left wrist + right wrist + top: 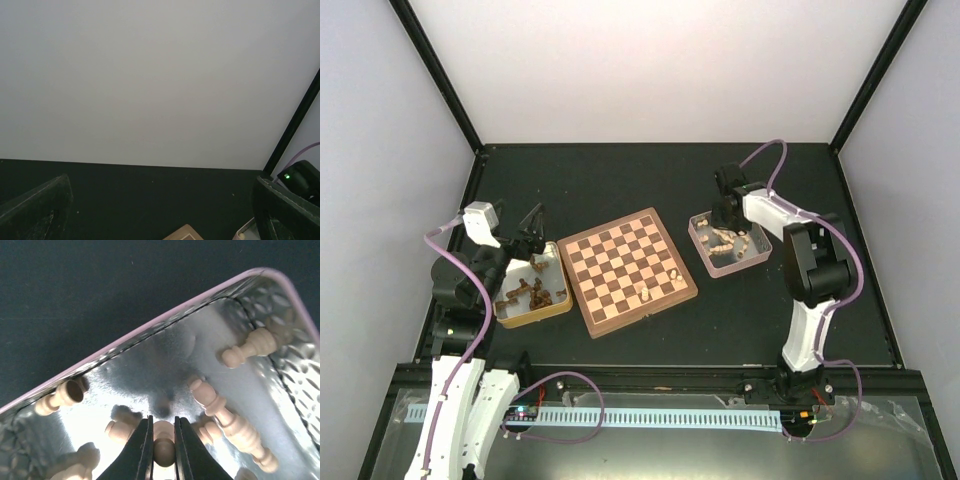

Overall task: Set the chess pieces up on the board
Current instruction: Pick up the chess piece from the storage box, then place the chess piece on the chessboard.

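The board point(620, 265) lies mid-table with two pale chess pieces point(673, 272) standing near its right rim. In the right wrist view my right gripper point(163, 419) is down inside the pink-rimmed metal tray point(150, 325), shut on the round head of a small cream pawn point(164, 450). More cream pieces point(225, 415) lie loose around it. My left gripper point(532, 225) hovers open over the far edge of the left tray point(535, 315), nothing between its fingers point(35, 210). A corner of the board point(187, 233) shows low in the left wrist view.
The left tray holds several darker brown pieces point(525, 292). The right tray point(757, 250) sits just right of the board. Black frame posts and pale walls enclose the dark table.
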You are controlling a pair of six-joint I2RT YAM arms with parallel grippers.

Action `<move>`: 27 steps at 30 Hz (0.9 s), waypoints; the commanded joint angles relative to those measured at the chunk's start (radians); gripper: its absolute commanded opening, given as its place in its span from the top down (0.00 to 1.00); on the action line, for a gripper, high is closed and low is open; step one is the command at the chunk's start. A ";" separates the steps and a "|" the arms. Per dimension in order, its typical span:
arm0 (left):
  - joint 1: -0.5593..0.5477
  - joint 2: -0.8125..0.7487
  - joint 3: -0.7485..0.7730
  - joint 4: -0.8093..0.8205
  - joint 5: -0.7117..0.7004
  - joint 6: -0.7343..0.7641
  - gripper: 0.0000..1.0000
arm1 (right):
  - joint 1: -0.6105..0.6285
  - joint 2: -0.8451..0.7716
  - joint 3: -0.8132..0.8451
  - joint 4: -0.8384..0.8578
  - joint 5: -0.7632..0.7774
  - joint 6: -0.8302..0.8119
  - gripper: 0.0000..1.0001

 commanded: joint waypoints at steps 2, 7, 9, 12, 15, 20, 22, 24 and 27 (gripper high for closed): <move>0.009 -0.009 0.030 0.005 0.018 0.010 0.01 | -0.006 -0.142 -0.022 0.017 0.001 -0.005 0.93; 0.010 -0.009 0.028 0.005 0.017 0.008 0.01 | 0.025 -0.224 -0.042 -0.030 -0.058 -0.032 0.92; 0.009 -0.008 0.027 0.006 0.018 0.009 0.01 | 0.064 -0.236 -0.045 -0.052 -0.068 -0.049 0.92; 0.010 -0.006 0.028 0.008 0.021 0.007 0.01 | 0.148 -0.247 -0.050 -0.080 -0.088 -0.073 0.91; 0.011 -0.007 0.027 0.008 0.023 0.006 0.01 | 0.234 -0.247 -0.041 -0.106 -0.093 -0.099 0.91; 0.011 -0.009 0.027 0.008 0.023 0.006 0.01 | 0.363 -0.226 -0.015 -0.147 -0.117 -0.129 0.91; 0.011 -0.008 0.027 0.009 0.022 0.007 0.01 | 0.403 -0.214 -0.006 -0.162 -0.118 -0.143 0.91; 0.011 -0.009 0.027 0.008 0.021 0.006 0.01 | 0.441 -0.201 0.001 -0.178 -0.112 -0.152 0.91; 0.011 -0.010 0.027 0.008 0.021 0.008 0.01 | 0.485 -0.185 -0.002 -0.193 -0.101 -0.159 0.90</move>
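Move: The right hand, already pinching a pale chess piece in the box, has the two small pieces on the board's near right part about 15 cm back and 13 cm to its left, at nearly the same height. The storage box's middle is some 5 cm back and 3 cm right; the taller board piece lies about 20 cm back and 21 cm left. From the left hand, the two small pieces are roughly 34 cm right, about level fore-and-aft, and 35 cm below. The right hand lifts the pinched piece about 8 cm, then swings left and back some 20 cm towards the board. ##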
